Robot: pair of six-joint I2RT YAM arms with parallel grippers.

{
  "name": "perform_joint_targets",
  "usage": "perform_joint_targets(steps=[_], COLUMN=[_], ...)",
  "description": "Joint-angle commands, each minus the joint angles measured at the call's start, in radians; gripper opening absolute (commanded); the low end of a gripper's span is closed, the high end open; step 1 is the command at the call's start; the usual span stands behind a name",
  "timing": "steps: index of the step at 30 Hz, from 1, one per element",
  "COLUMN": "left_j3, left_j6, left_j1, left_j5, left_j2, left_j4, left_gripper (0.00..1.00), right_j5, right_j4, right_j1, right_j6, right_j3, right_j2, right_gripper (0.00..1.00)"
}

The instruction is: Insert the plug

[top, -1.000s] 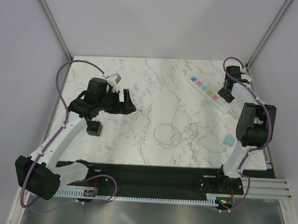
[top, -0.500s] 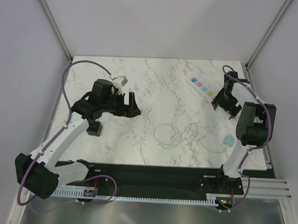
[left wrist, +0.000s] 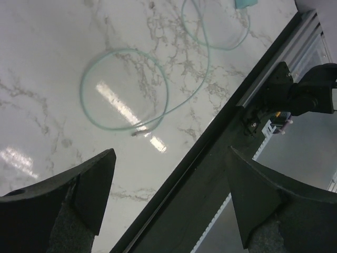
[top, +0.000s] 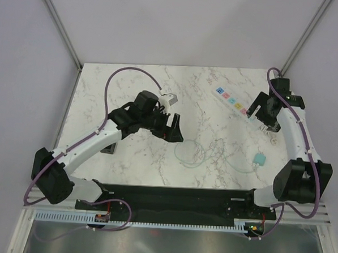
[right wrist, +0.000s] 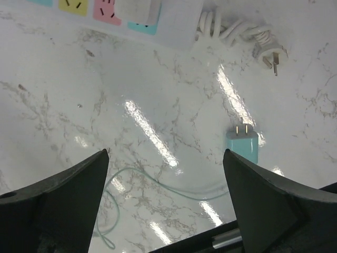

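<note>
The plug point(top: 108, 148), a small black block, rests on the marble left of centre, half hidden under my left forearm. My left gripper point(top: 174, 129) hangs open and empty over the table's middle, well right of the plug. In the left wrist view that gripper point(left wrist: 170, 152) spans the table's front edge with nothing between its fingers. The white power strip point(top: 231, 100) with coloured squares lies at the back right. My right gripper point(top: 265, 112) stands open over its near end. In the right wrist view this gripper point(right wrist: 165, 152) is empty, and the strip point(right wrist: 174, 21) lies along the top edge.
A pale-green cable point(top: 190, 153) coils mid-table and runs to a teal charger point(top: 259, 159), prongs showing point(right wrist: 243, 145). A white block point(right wrist: 138, 10) sits on the strip. The strip's bundled white cord point(right wrist: 237, 31) lies beside it. The black base rail point(left wrist: 210, 158) borders the front.
My left arm has swung right from beside the plug to the table's middle. My right gripper has opened and drawn slightly back from the strip as its arm shifted.
</note>
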Motion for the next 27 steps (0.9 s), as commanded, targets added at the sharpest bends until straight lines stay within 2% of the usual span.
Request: perform_joint_targets(steps=[1, 6, 9, 13, 17, 19, 23, 24, 27], left_j3=[0.116, 0.320, 0.479, 0.598, 0.601, 0.551, 0.417, 0.400, 0.329], left_j6=[-0.036, -0.049, -0.041, -0.035, -0.049, -0.053, -0.070, -0.070, -0.076], left_j1=[-0.075, -0.184, -0.236, -0.259, -0.262, -0.264, -0.264, -0.264, -0.264], left_j5=[0.051, 0.092, 0.129, 0.095, 0.069, 0.055, 0.057, 0.057, 0.037], left_j2=[0.117, 0.352, 0.571, 0.688, 0.722, 0.711, 0.653, 0.647, 0.637], left_j4=[0.104, 0.168, 0.152, 0.126, 0.124, 0.144, 0.217, 0.230, 0.254], left_gripper=[0.91, 0.84, 0.75, 0.71, 0.67, 0.63, 0.48, 0.39, 0.34], right_j5=[-0.096, -0.243, -0.284, -0.290, -0.323, -0.355, -0.392, -0.399, -0.452], right_j4=[-0.005, 0.097, 0.114, 0.134, 0.144, 0.168, 0.216, 0.222, 0.265], right_j1=[-0.002, -0.002, -0.002, -0.002, -0.004, -0.001, -0.002, 0.001, 0.009], right_j6=[-0.052, -0.043, -0.031, -0.002, 0.020, 0.035, 0.078, 0.078, 0.072], right_j3=[-0.044, -0.163, -0.222, -0.236, -0.230, -0.243, -0.271, -0.280, -0.308], right_j2=[-0.122, -0.288, -0.357, -0.434, -0.477, -0.492, -0.505, -0.511, -0.517], right_gripper=[0.97, 0.96, 0.95, 0.95, 0.95, 0.95, 0.94, 0.93, 0.93])
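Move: The stretch of pale cable I'm after lies about 17 cm to the right of my left hand, roughly level with it in reach and some 19 cm below. The cable's loop is on the way, about 9 cm to my left hand's right. The blue charger at the far end lies some 24 cm right of that stretch. From my right hand the same stretch is about 20 cm left, 11 cm back and 16 cm down. I sweep my left hand some 18 cm to the right, over the loop, then sink it about 10 cm towards the cable, turning clockwise some 15 degrees and drawing the wide-open fingers well together around the cable's line; contact can't be made out. My empty right hand stays open, rising and shifting left about 7 cm each and back 5, its fingers tilting up. ##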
